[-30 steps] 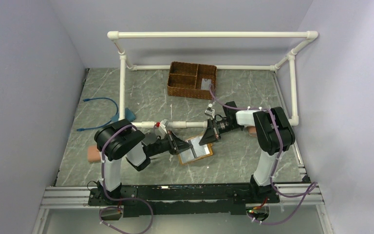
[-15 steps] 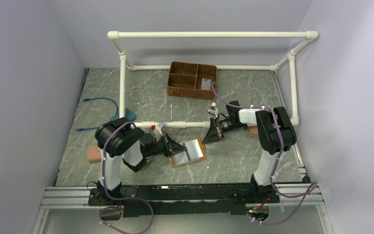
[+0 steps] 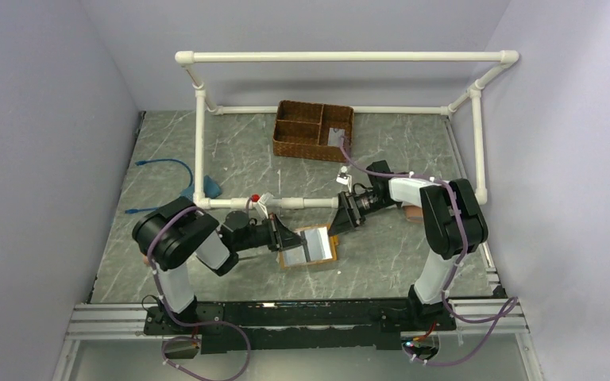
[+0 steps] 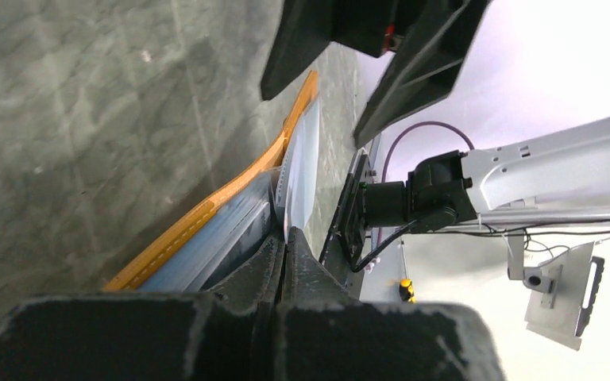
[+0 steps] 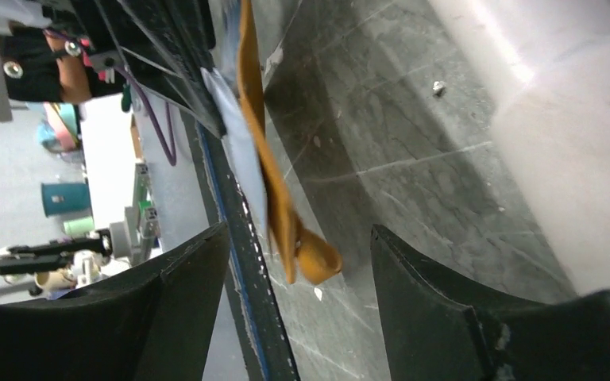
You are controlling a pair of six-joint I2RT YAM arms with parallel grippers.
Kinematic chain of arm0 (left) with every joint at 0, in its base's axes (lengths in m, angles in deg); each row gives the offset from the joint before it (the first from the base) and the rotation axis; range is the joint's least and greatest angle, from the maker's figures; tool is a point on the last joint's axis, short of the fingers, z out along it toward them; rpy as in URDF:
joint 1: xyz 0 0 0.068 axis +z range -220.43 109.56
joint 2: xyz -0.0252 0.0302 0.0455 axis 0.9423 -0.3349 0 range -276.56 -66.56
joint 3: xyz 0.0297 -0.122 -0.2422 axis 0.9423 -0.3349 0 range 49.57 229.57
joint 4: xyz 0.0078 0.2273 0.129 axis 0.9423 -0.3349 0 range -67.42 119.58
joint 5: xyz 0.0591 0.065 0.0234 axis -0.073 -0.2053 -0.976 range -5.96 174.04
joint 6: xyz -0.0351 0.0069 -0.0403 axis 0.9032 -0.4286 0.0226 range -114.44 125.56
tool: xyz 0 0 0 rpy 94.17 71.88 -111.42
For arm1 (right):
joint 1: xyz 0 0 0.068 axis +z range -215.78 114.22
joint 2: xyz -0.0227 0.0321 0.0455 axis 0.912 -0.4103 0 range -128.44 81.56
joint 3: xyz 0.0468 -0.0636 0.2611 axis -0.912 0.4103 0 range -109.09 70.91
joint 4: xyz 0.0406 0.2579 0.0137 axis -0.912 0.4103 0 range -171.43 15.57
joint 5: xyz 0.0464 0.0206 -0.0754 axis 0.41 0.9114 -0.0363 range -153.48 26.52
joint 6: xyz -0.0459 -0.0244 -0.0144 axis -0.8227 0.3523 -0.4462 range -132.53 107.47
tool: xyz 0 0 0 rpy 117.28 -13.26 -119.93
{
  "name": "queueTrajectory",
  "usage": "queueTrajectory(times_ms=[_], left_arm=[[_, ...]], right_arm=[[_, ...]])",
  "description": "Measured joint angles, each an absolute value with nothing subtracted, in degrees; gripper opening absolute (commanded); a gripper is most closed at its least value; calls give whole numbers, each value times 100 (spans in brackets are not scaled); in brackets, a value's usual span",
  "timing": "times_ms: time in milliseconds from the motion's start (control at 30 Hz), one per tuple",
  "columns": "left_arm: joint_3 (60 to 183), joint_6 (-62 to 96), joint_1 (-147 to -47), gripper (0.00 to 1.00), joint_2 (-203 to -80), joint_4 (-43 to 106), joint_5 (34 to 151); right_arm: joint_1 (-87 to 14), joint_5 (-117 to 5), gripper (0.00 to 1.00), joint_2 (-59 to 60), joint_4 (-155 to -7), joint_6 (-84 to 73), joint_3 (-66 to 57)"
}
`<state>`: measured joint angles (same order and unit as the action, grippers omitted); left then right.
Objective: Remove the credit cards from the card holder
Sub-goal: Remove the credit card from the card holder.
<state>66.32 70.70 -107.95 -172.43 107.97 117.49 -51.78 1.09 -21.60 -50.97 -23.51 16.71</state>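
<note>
The mustard-orange card holder [image 3: 310, 248] is held open just above the table, pale blue-grey inside up. My left gripper [image 3: 287, 239] is shut at its middle. In the left wrist view a thin pale sheet [image 4: 302, 171] rises from the closed jaws beside the orange edge [image 4: 206, 213]; whether it is a credit card or an inner flap I cannot tell. My right gripper [image 3: 335, 225] stands open at the holder's far right corner. In the right wrist view the orange snap tab [image 5: 311, 258] sits between the spread fingers without touching them. A pale grey card [image 3: 335, 136] lies in the basket.
A brown wicker basket [image 3: 302, 141] with compartments stands at the back. A white pipe frame [image 3: 294, 203] crosses the table just behind both grippers, close to the right one [image 5: 540, 119]. A blue cable [image 3: 159, 165] lies at the left.
My right gripper was shut at the holder's far right corner and has opened and let go. The holder has shifted left and towards me with my left gripper, which stays shut.
</note>
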Motion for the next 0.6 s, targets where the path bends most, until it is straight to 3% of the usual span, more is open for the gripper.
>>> queueTrajectory(times_ms=[167, 233, 467, 600], left_arm=[[6707, 6589, -10795, 0, -16628, 10217, 11893], [6731, 6456, -10795, 0, -16486, 10008, 11924], [6733, 6338, -10795, 2, -16454, 9776, 12033], [6733, 6344, -10782, 4, -16469, 9839, 12123]], right_arm=[[-4929, 101, 62, -2217, -4938, -2721, 1660], [-4828, 142, 53, -2234, -4822, -2889, 1660], [-4710, 562, 3, -2276, -4328, -3525, 1477], [-4701, 735, 0, -2394, -3943, -3953, 1263]])
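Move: The orange card holder, open and held up by the left hand, has its middle about 6 cm left of the right hand, 4 cm back and 1 cm below, with the near edge of its cover only 3 cm back and 2 cm left. The white pipe runs some 7 cm straight ahead of the right hand, about 3 cm lower; the basket lies roughly 24 cm ahead and 5 cm left, 5 cm lower. From the left hand the card holder's middle is about 2 cm back and 1 cm right. The right fingers, wide open at first, close and pinch the free right-hand edge of the card holder's orange cover, after the hand has drawn about 3 cm back and 2 cm left onto it, rising some 1.5 cm late on and turning about 10 degrees counter-clockwise. The left hand keeps its shut fingers on the inner leaf, lifting it about 1.5 cm early and easing 1 cm back. ##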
